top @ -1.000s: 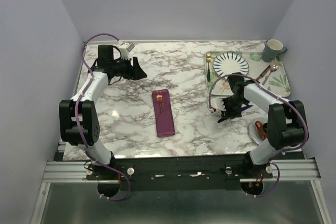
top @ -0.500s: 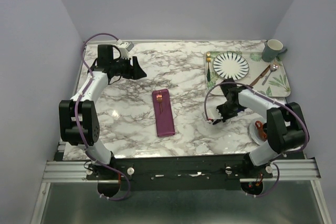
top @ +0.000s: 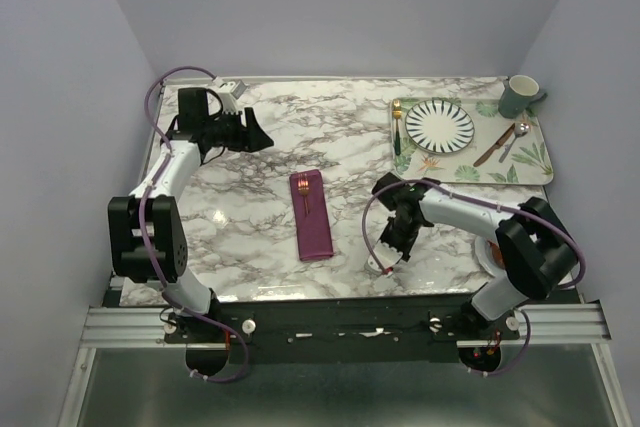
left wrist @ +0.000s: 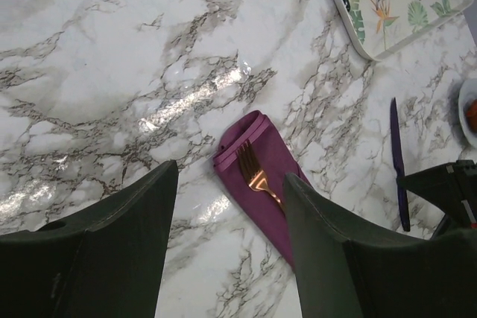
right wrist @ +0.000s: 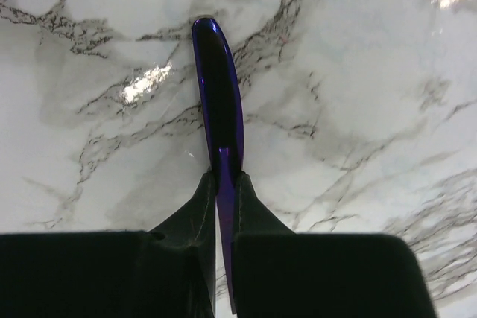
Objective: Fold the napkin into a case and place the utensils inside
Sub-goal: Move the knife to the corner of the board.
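Note:
The napkin is folded into a narrow plum-purple case point(top: 312, 217) in the middle of the marble table, also seen in the left wrist view point(left wrist: 277, 163). The copper fork point(top: 303, 192) lies on the case's far end, tines showing point(left wrist: 253, 171). My right gripper point(top: 396, 230) is to the right of the case and is shut on the dark blue knife point(right wrist: 217, 87), which sticks out ahead of the fingertips point(right wrist: 225, 178) low over the marble. The knife point(left wrist: 397, 161) also shows in the left wrist view. My left gripper point(top: 255, 135) hangs open at the far left, holding nothing point(left wrist: 229, 176).
A leaf-patterned tray point(top: 535, 162) at the far right holds a striped plate point(top: 440, 124), a gold utensil point(top: 397, 129), a silver spoon point(top: 516, 137) and a brown utensil point(top: 493, 151). A grey mug point(top: 518, 96) stands behind it. A small dish point(top: 487, 252) sits by the right arm.
My right arm has swung left and nearer, from beside the tray toward the case, and its jaws have closed on the knife. The left arm shifted slightly left.

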Robot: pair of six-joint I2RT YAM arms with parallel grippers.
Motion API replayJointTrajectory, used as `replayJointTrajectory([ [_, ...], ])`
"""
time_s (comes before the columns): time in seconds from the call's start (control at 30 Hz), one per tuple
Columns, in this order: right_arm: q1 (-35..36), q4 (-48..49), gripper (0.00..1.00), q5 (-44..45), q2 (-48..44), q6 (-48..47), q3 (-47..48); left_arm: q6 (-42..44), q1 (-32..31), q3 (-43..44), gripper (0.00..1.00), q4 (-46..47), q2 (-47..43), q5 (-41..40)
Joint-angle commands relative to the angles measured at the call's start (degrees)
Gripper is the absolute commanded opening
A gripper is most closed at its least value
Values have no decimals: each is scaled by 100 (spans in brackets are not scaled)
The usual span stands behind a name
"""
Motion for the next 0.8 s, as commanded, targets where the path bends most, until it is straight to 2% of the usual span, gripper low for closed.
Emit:
replayJointTrajectory([
  [0.0,372,54,12,165,329,-1680,151,-163,69,-245,68,279,-340,-83],
  [0.17,276,74,17,596,927,-2209,791,-163,69,-465,68,367,-533,-109],
  [0.2,189,82,24,597,954,-2576,836,-171,78,-526,68,410,-560,-118],
  [0.27,118,152,32,606,1041,-2833,942,-198,69,-562,68,437,-613,-127],
  [0.3,100,187,41,571,1059,-2930,1090,-198,78,-597,68,463,-622,-127],
  [0.47,100,-66,62,141,753,-2695,1372,-189,87,-606,68,507,-692,-118],
  [0.5,126,-206,70,-199,404,-2363,1381,-189,96,-580,69,499,-692,-110],
  [0.57,179,-261,75,-465,16,-1783,1338,-198,122,-545,69,499,-718,-101],
  [0.6,249,-95,77,-693,-326,-814,1329,-215,140,-527,69,525,-719,-92],
  [0.67,302,151,77,-818,-636,481,1425,-294,166,-536,69,569,-754,-92],
  [0.7,320,353,77,-809,-733,1958,1573,-347,183,-544,69,647,-762,-92],
  [0.77,311,809,77,-443,-787,4054,2029,-522,210,-606,69,753,-763,-118],
])
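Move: The knife is already pinched in the right hand down at the table, handle end towards the base. It is being taken towards the board's near left corner, about 13 cm ahead and 2 cm right of this hand. The folded napkin lies some 17 cm left and 5 cm ahead, its fork 18 cm left and 9 ahead; the striped plate is about 26 cm ahead and 11 right. From the left hand the knife lies roughly 20 cm back, 27 cm right and 17 cm below. The knife, still pinched near its middle, is slid low along the table towards the board's corner, a little left and then mainly forward. The right hand goes about 5 cm forward in all, its fingers starting to open on the way and letting go. With the fingers wide open, the hand then lifts some 8 cm clear, drifting left and tilting 15 degrees or so. ##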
